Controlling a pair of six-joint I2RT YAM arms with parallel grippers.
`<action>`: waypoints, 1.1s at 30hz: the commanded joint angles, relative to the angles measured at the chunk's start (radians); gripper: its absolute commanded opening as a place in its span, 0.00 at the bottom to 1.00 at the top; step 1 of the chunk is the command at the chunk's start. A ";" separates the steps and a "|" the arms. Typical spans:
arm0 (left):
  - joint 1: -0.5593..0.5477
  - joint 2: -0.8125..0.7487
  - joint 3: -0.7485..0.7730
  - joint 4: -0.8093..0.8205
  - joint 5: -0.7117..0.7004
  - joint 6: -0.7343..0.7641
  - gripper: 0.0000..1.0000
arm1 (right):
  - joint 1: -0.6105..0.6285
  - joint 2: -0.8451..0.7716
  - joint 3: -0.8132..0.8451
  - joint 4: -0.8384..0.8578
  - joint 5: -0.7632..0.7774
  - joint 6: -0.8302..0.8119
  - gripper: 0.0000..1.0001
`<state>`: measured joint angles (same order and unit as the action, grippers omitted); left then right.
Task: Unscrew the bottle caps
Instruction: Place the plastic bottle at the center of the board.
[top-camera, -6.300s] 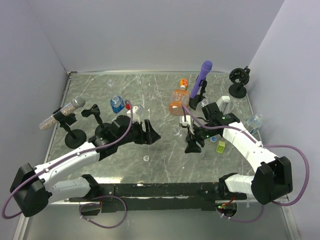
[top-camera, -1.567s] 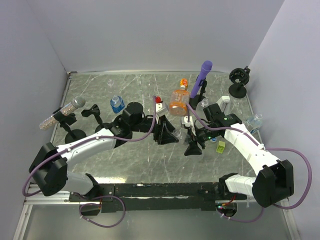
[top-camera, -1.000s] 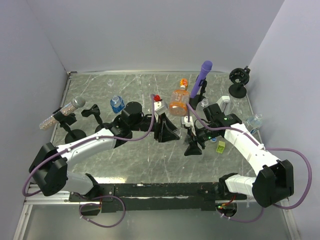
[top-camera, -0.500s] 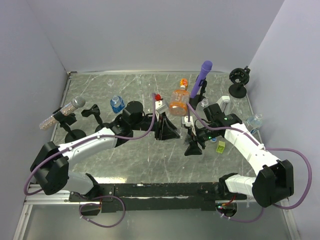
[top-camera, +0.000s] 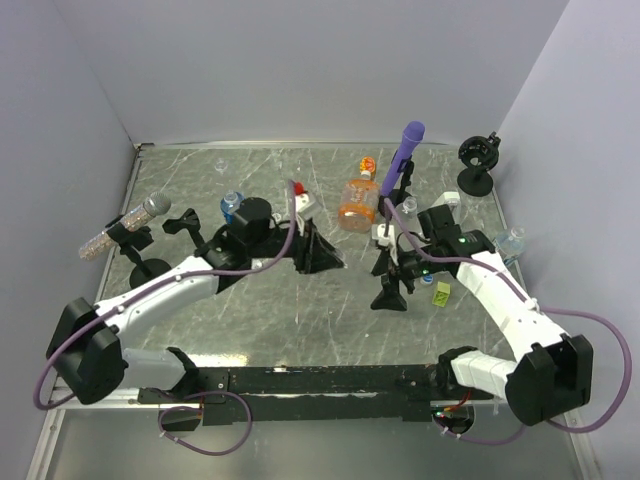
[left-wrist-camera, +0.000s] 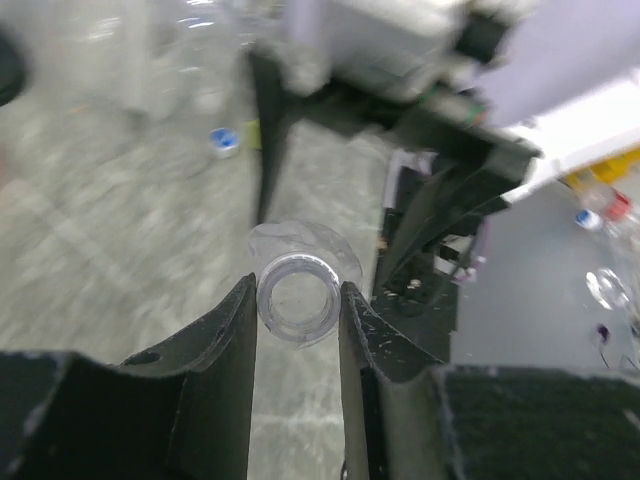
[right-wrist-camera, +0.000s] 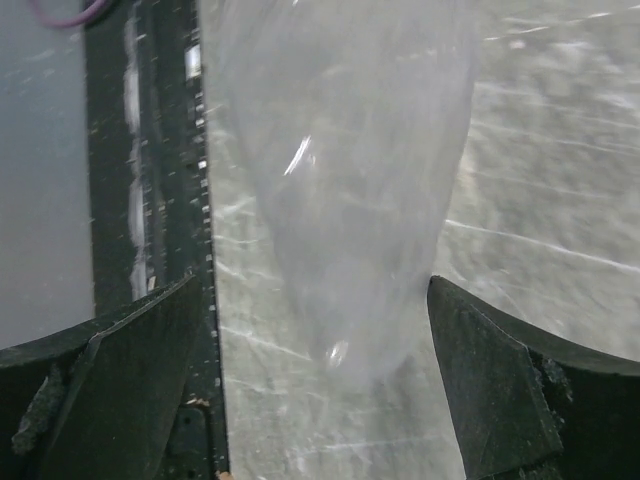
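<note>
My left gripper (left-wrist-camera: 297, 285) is shut on the neck of a plain clear bottle (left-wrist-camera: 297, 300). Its round mouth faces the left wrist camera with no cap on it. From above, this gripper (top-camera: 332, 258) sits left of the table's middle, and the clear bottle is hard to make out. My right gripper (right-wrist-camera: 312, 285) stands wide open. A blurred clear bottle (right-wrist-camera: 350, 170) lies between and beyond its fingers, which do not touch it. From above, that gripper (top-camera: 388, 295) is right of the middle. A blue cap (top-camera: 427, 281) lies beside it.
An orange bottle (top-camera: 357, 202) and a purple stick (top-camera: 404, 150) stand at the back. A blue-labelled bottle (top-camera: 232, 207) is behind my left arm. A yellow-green block (top-camera: 441, 295) and a clear bottle (top-camera: 510, 242) are at the right. Black stands (top-camera: 140, 262) occupy the left side.
My right gripper has sprung wide open and let go of the clear bottle. My left gripper, closed on the neck, has drawn back to the left.
</note>
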<state>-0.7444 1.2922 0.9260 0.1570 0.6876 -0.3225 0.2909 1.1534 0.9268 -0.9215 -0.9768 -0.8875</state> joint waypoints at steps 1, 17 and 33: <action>0.117 -0.056 0.074 -0.233 -0.110 0.046 0.01 | -0.056 -0.076 0.003 0.088 0.007 0.071 0.99; 0.321 0.378 0.721 -0.634 -0.685 0.146 0.01 | -0.093 -0.116 -0.039 0.199 0.102 0.160 0.99; 0.436 0.717 1.042 -0.703 -0.797 0.186 0.01 | -0.093 -0.116 -0.043 0.200 0.110 0.153 0.99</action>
<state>-0.3206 1.9961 1.9118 -0.5266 -0.0704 -0.1604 0.2028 1.0431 0.8906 -0.7471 -0.8623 -0.7334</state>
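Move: The left hand already grips the uncapped clear plastic bottle. The free spot it is taken to, near the board's far edge, lies about 37 cm ahead, 18 cm left and 22 cm below. The blue-label bottle lies some 25 cm ahead and 20 left, a loose cap 22 ahead and 11 left, and the orange bottle 26 ahead and 9 right. From the right hand, that spot is about 39 cm ahead and 30 left. Keeping its pinch on the clear bottle's neck, the left hand swings it quickly some 33 cm forward and 18 cm left towards the far edge, rising slightly midway and ending about 4 cm lower. The wrist turns roughly 60 degrees counter-clockwise, so the fingers go from pointing right to forward and down. The right hand, already open and empty, backs off about 4 cm forward and a little right, then waits. ##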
